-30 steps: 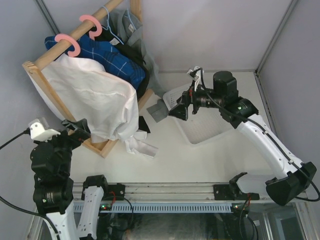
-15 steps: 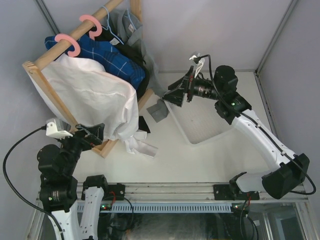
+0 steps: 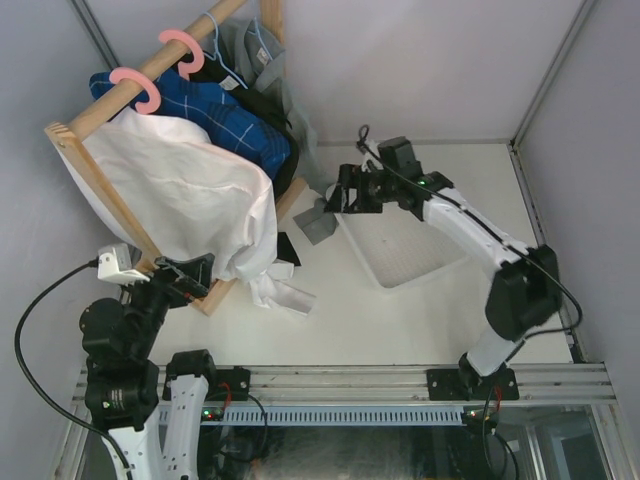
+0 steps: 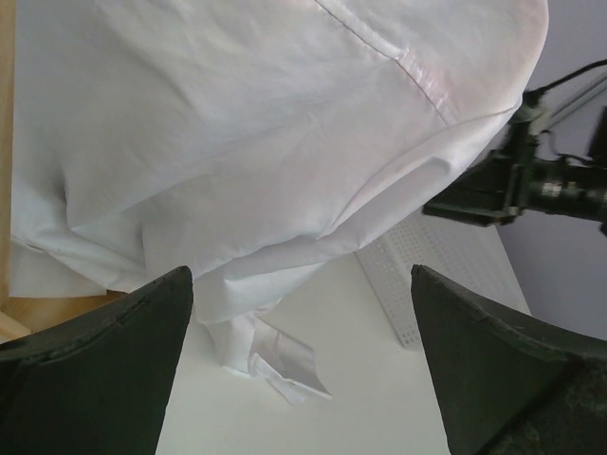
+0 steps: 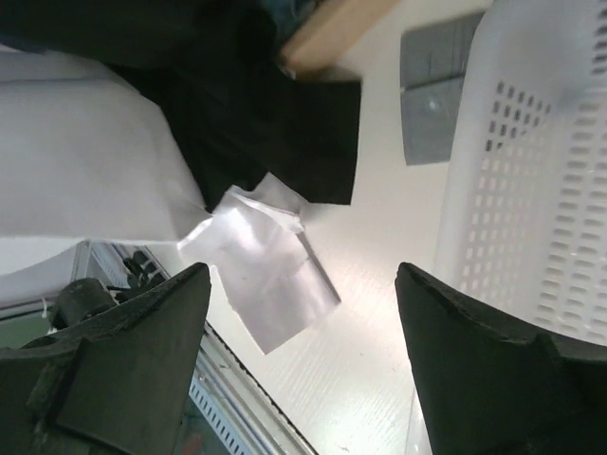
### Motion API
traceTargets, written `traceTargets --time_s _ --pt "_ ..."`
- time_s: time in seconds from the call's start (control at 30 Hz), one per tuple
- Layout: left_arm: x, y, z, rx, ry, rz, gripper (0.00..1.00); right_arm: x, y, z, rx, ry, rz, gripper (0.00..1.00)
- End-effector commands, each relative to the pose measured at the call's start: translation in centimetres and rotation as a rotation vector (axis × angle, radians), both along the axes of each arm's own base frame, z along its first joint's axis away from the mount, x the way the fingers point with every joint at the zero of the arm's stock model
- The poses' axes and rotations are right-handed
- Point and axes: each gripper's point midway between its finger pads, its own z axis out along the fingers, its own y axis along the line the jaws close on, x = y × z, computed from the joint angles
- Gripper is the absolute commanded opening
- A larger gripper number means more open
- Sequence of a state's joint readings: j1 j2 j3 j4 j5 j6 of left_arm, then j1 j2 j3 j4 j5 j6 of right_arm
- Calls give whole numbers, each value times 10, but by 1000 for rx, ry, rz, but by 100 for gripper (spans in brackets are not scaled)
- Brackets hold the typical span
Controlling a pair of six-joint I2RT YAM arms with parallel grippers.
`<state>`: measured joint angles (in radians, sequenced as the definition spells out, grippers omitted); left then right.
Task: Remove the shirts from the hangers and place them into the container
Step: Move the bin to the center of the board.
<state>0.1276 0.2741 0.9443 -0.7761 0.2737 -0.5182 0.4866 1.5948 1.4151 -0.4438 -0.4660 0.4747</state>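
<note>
Four shirts hang on the wooden rack (image 3: 100,110): the white shirt (image 3: 190,200) in front, then the blue plaid shirt (image 3: 225,115), the black shirt (image 3: 272,115) and the grey shirt (image 3: 255,50). Two pink hangers (image 3: 135,88) hook over the bar, with a light-blue wire hanger (image 3: 222,50) behind them. The white container (image 3: 400,245) lies right of the rack. My left gripper (image 3: 190,272) (image 4: 302,275) stands open just below the white shirt's (image 4: 237,123) hem. My right gripper (image 3: 338,198) (image 5: 303,270) is open beside the container's (image 5: 531,190) left corner, holding nothing.
A grey sleeve (image 3: 318,222) (image 5: 432,104), a black sleeve (image 3: 285,248) (image 5: 285,133) and a white cuff (image 3: 290,295) (image 5: 266,275) trail onto the table between rack and container. The rack's front foot is below the left gripper. Enclosure walls ring the table.
The right arm folded back and its gripper swung left, toward the container's left corner, its jaws narrowing a little. The left gripper moved across to the white shirt's hem.
</note>
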Motion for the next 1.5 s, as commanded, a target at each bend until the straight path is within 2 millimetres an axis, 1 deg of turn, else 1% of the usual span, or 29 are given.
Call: traceTargets --time_s 0.0,0.03,0.07,0.1,0.17,0.2,0.3,0.37,0.4,0.47,0.53,0.6,0.67,0.73,0.8,0.87,0.97,1.07,1.1,1.17,1.3,1.4,1.47 --pt "5 -3 5 -22 -24 -14 100 -5 37 -27 -59 107 85 79" --pt "5 -3 4 -21 -23 -12 100 2 39 -38 -93 131 64 79" --pt "5 -2 3 -17 -19 -13 100 12 42 -56 -132 155 35 79" --pt "5 -2 1 -14 -13 -10 100 22 43 -66 -167 155 -4 80" --pt "6 0 -4 -5 -1 -2 100 36 49 -79 -186 149 -17 80" --pt "8 2 -8 -1 6 4 100 42 49 -87 -207 147 -35 81" --pt "19 8 -30 7 33 32 100 64 29 -113 -312 141 -145 83" --pt "23 11 -44 34 61 31 100 75 7 -123 -344 148 -221 84" --pt "25 12 -50 51 74 33 100 77 -7 -131 -358 161 -258 84" --pt "28 17 -64 81 105 45 100 82 -31 -134 -339 163 -307 84" --pt "31 20 -75 89 128 54 100 84 -47 -131 -286 162 -312 84" --pt "35 17 -83 83 137 34 100 80 -56 -127 -231 185 -275 84" --pt "37 12 -87 76 134 6 100 73 -59 -121 -186 198 -225 83" --pt "38 12 -87 77 126 3 100 65 -51 -109 -155 171 -151 83" --pt "39 12 -83 83 99 4 100 57 -41 -89 -128 121 -97 83" --pt "40 13 -83 78 82 16 100 53 -33 -71 -107 71 -74 83" --pt "39 14 -82 77 79 20 100 50 -29 -41 -78 -4 -71 83" --pt "39 16 -82 79 73 32 100 41 -25 0 -32 -110 -48 83" --pt "39 16 -82 81 73 36 100 37 -22 17 -14 -165 -32 83" --pt "39 17 -81 80 73 41 100 21 -14 50 12 -291 32 82" --pt "39 20 -81 82 69 57 100 -24 11 113 81 -598 187 81" --pt "38 23 -80 83 65 76 100 -57 28 156 148 -815 274 80" --pt "37 24 -79 82 61 83 100 -67 40 177 174 -920 285 81"
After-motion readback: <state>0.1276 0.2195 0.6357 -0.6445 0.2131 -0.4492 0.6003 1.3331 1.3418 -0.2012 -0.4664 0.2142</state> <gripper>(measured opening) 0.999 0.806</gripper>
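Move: The bin's middle lies about 13 cm to the right of the right hand, 2 cm ahead and some 17 cm below, its left wall just right of the hand. A grey card lies on the table 6 cm left of this hand and 2 cm ahead. The white shirt's sleeve end lies about 13 cm left and 12 cm back. From the left hand the bin is roughly 42 cm right, 21 cm ahead and 27 cm below. The right hand shoves the bin rightward by its left wall: fingers partly open, it first sinks beside the wall, bearing left and forward, then sweeps about 13 cm right while sinking a little more. Clear of the bin, it climbs steeply, nearly 28 cm, drawing back and left with the fingers tilting up. The open left hand sinks some 9 cm and eases forward. ##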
